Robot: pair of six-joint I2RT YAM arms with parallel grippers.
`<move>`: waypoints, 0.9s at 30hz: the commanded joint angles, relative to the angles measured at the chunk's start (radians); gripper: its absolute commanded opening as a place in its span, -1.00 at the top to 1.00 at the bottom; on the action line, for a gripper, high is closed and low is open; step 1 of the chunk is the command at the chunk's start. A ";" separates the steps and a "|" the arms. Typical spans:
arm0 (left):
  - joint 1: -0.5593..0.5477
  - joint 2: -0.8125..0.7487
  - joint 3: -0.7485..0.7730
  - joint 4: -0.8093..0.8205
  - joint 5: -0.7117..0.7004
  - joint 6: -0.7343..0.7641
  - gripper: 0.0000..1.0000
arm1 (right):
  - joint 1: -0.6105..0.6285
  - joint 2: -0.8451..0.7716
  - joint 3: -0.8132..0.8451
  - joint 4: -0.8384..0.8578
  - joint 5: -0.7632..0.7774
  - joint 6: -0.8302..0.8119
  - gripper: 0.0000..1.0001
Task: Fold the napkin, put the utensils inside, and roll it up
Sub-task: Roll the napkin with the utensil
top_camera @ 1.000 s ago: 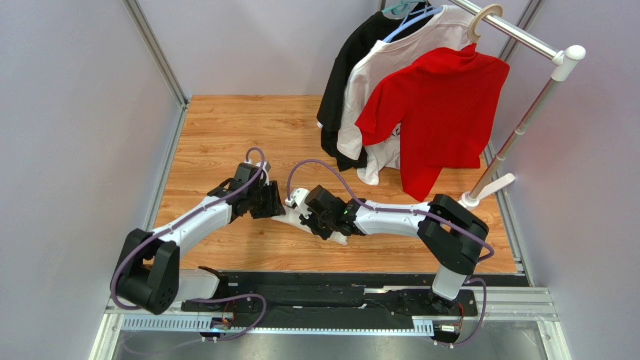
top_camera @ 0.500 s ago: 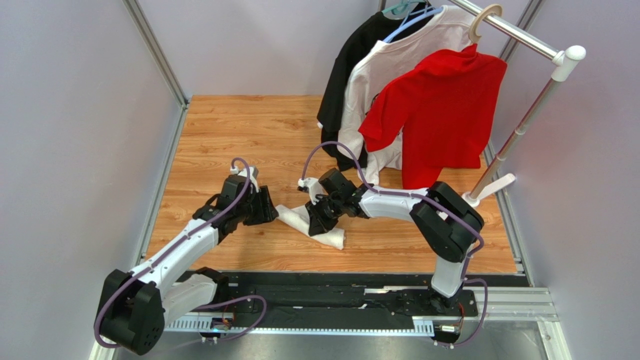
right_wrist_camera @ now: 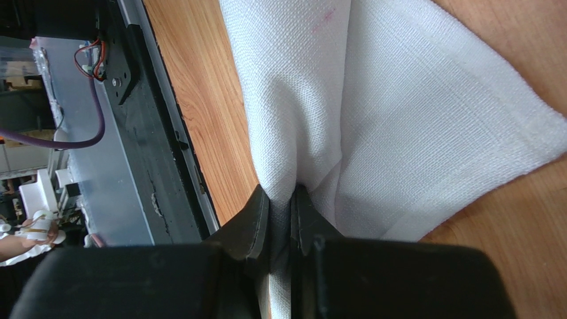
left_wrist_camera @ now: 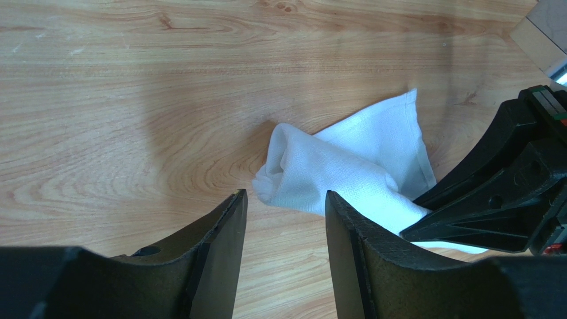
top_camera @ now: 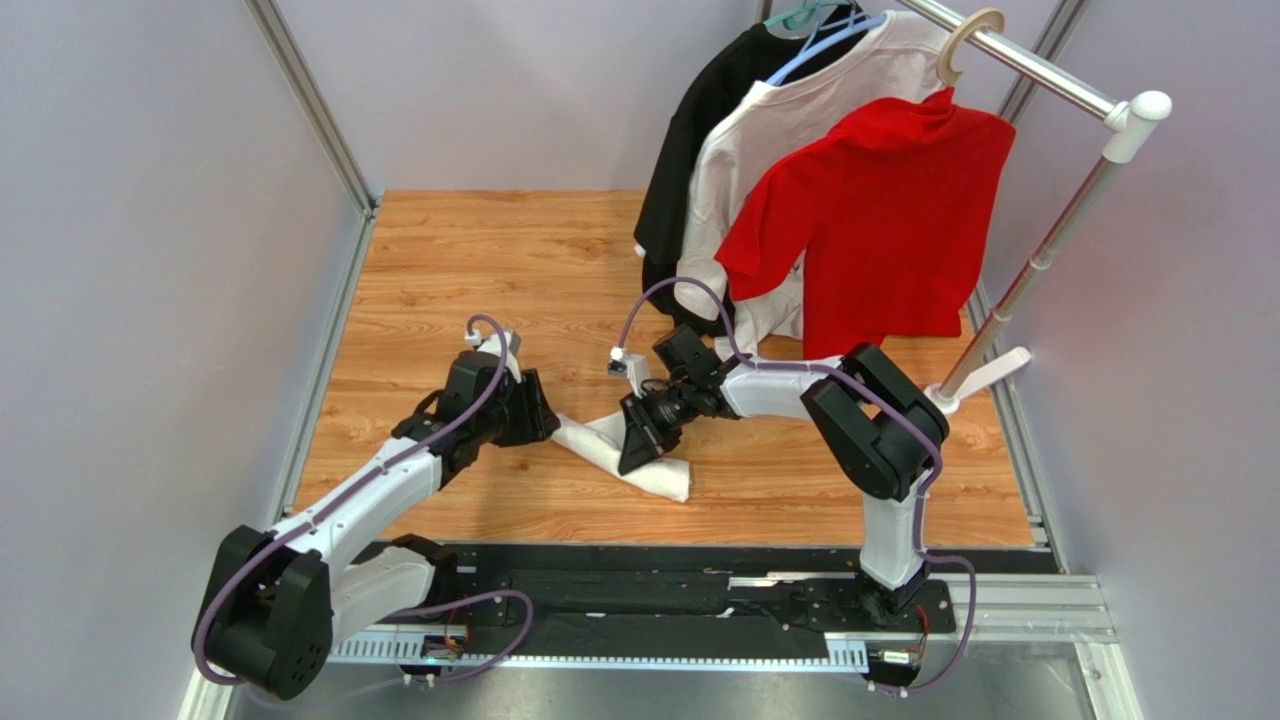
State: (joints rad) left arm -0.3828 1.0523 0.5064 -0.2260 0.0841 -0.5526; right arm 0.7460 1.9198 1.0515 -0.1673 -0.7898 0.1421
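Note:
The white napkin (top_camera: 649, 461) lies bunched on the wooden table (top_camera: 451, 270) between my two arms. In the left wrist view the napkin (left_wrist_camera: 346, 169) shows a rolled end and a flat corner. My right gripper (top_camera: 643, 435) is shut on a fold of the napkin (right_wrist_camera: 373, 113), the cloth pinched between its fingertips (right_wrist_camera: 258, 216). My left gripper (left_wrist_camera: 285, 199) stands open just short of the rolled end, with the cloth showing between its fingers (left_wrist_camera: 229, 226). In the top view the left gripper (top_camera: 544, 422) sits at the napkin's left tip. The utensils are out of view.
A clothes rack (top_camera: 1052, 240) stands at the back right with a black shirt (top_camera: 706, 135), a white shirt (top_camera: 781, 135) and a red shirt (top_camera: 887, 210) hanging. The black base rail (top_camera: 661, 578) runs along the near edge. Grey walls close in both sides.
The right gripper has turned almost on the spot with the napkin pinched, holding the cloth where it lies. The left gripper has barely moved and its jaws stand clear of the cloth.

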 commanded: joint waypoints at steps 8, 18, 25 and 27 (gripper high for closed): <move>0.007 -0.029 -0.042 0.109 0.040 0.036 -0.07 | -0.036 0.100 0.010 -0.090 -0.025 0.010 1.00; 0.007 0.049 -0.043 0.180 0.077 0.046 0.10 | -0.046 0.119 0.025 -0.112 -0.035 0.001 1.00; 0.007 0.095 -0.035 0.220 0.098 0.071 0.45 | -0.046 0.134 0.038 -0.123 -0.039 -0.001 0.99; 0.007 0.106 -0.032 0.220 0.101 0.075 0.69 | -0.046 0.130 0.041 -0.126 -0.034 0.001 0.89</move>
State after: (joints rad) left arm -0.3794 1.1412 0.4591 -0.0555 0.1566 -0.5114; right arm 0.6979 1.9968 1.1023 -0.2005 -0.9195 0.1654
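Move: The napkin roll's left end sits just beyond the left fingers, about 2 cm ahead, 2 cm to the right and 2 cm lower; the right gripper, pinching the roll's middle, is some 9 cm right, 5 cm back and 3 cm lower. The loose napkin flap lies about 7 cm to the left hand's right, level with it, 4 cm below. From the right hand the roll's left end is roughly 9 cm left, 5 cm ahead and slightly higher. Easing right, then down and forward as well, the left hand travels about 2 cm in all onto the roll's raised left end, its half-open fingers narrowing late until they pinch the cloth edge between their tips. The right hand stays in place and keeps its pinch on the roll's middle, its wrist turning only some 8 degrees. ##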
